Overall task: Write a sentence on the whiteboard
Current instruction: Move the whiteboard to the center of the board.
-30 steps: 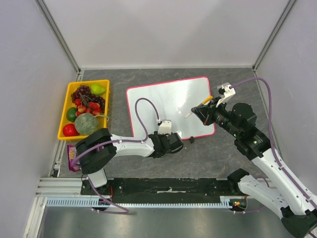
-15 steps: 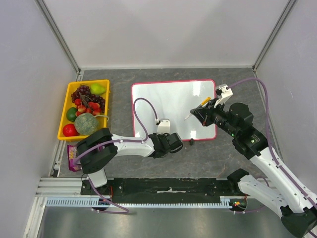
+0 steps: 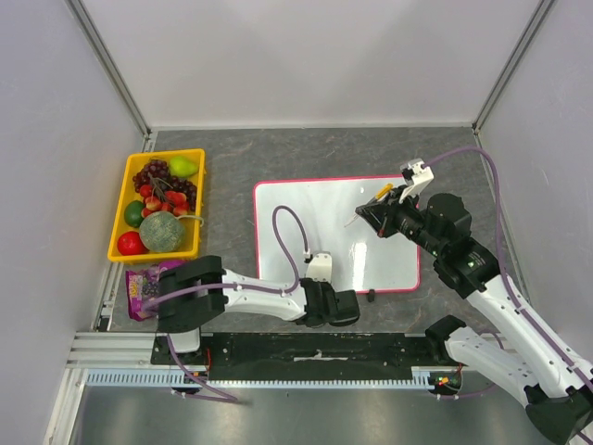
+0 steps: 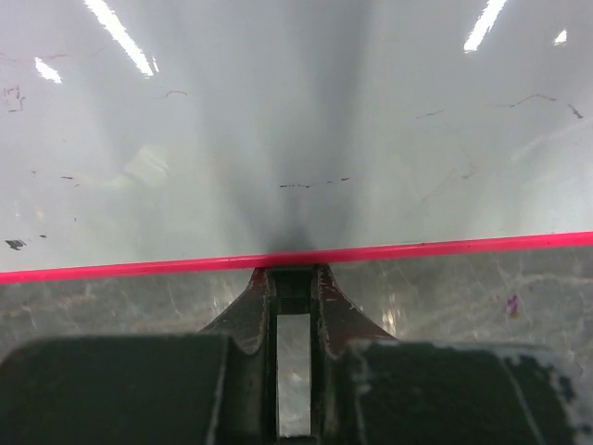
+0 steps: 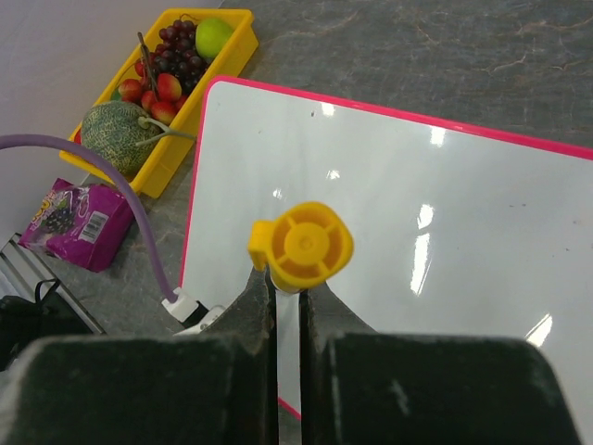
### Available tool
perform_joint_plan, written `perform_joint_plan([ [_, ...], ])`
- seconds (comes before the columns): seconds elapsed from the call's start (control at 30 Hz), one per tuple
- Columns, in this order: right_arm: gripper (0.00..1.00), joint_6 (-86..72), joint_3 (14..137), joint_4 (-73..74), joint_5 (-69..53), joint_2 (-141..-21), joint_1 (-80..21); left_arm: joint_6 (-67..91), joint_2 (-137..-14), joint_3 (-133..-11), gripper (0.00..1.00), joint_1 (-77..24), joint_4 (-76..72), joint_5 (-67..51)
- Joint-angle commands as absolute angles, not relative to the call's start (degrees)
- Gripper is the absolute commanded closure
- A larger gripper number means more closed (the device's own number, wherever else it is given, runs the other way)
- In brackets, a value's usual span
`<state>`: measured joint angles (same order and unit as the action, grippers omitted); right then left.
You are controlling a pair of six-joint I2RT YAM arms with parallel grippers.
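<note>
The whiteboard (image 3: 320, 227) lies flat mid-table, glossy white with a pink frame; it fills much of the left wrist view (image 4: 296, 139) and the right wrist view (image 5: 426, 185). My left gripper (image 3: 326, 293) (image 4: 293, 283) is shut on a small black foot at the board's near edge. A second foot (image 3: 371, 297) sticks out to its right. Over the board's far right part, my right gripper (image 3: 371, 209) (image 5: 289, 289) is shut on a marker (image 5: 301, 246) with a yellow end (image 3: 383, 192). Its tip is held above the board. No sentence is in view, only faint smudges.
A yellow tray (image 3: 118, 199) (image 5: 243, 20) of fruit stands at the far left. A purple snack packet (image 3: 141, 287) (image 5: 69, 222) lies near the left arm's base. Grey walls close the table on three sides.
My left gripper shut on the board's foot and dragged the board toward the near edge and to the right, squaring it. The right gripper stayed almost still with the marker.
</note>
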<state>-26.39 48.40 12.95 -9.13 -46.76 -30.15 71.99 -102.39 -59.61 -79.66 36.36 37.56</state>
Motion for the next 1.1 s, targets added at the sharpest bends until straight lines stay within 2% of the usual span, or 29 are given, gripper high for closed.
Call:
perform_joint_plan([
  [0.0,1.0,-26.19,47.81,10.81,-9.49,-45.79,-30.06,79.8,-107.31,-60.73,0.95,-84.54,46.76,26.46],
  [0.07,1.0,-26.19,47.55,10.9,-9.58,-45.53,-30.06,80.07,-108.1,-62.22,0.91,-85.69,47.46,26.45],
  [0.17,1.0,-26.19,47.29,10.81,-9.75,-45.35,-30.06,79.63,-108.98,-64.42,0.8,-87.01,47.55,26.98],
  [0.27,1.0,-26.19,47.2,10.9,-10.19,-45.18,-30.06,78.67,-109.51,-66.18,0.64,-87.54,47.55,27.51],
  [0.37,1.0,-26.19,47.37,10.9,-10.9,-44.91,-30.06,78.66,-108.81,-66.27,0.38,-87.71,47.63,27.25],
  [0.47,1.0,-26.19,47.37,10.99,-11.25,-44.82,-30.06,78.92,-105.66,-65.57,0.25,-88.41,47.99,27.25],
  [0.9,1.0,-24.26,48.34,12.04,-10.28,-46.49,-30.06,66.72,-90.81,-70.14,0.06,-89.3,51.24,30.15],
  [1.07,1.0,-23.29,50.79,12.31,-11.16,-49.39,-30.15,58.99,-82.55,-68.3,0.04,-85.7,48.62,28.39],
])
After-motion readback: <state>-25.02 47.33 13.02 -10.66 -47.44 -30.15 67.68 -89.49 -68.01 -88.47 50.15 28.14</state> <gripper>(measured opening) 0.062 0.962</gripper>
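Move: The left hand is already shut on the left black clip at the whiteboard's near edge. The whiteboard's middle lies about 16 cm ahead and 5 cm to its right, level in height; the right black clip sits some 13 cm to its right, straight level with it. From the right hand, which waits with the pen, the whiteboard's middle is about 3 cm ahead, 7 cm left and 28 cm below. Drawing back 8 cm, the left hand drags the whiteboard by its left clip, opens, then rises 9 cm. ##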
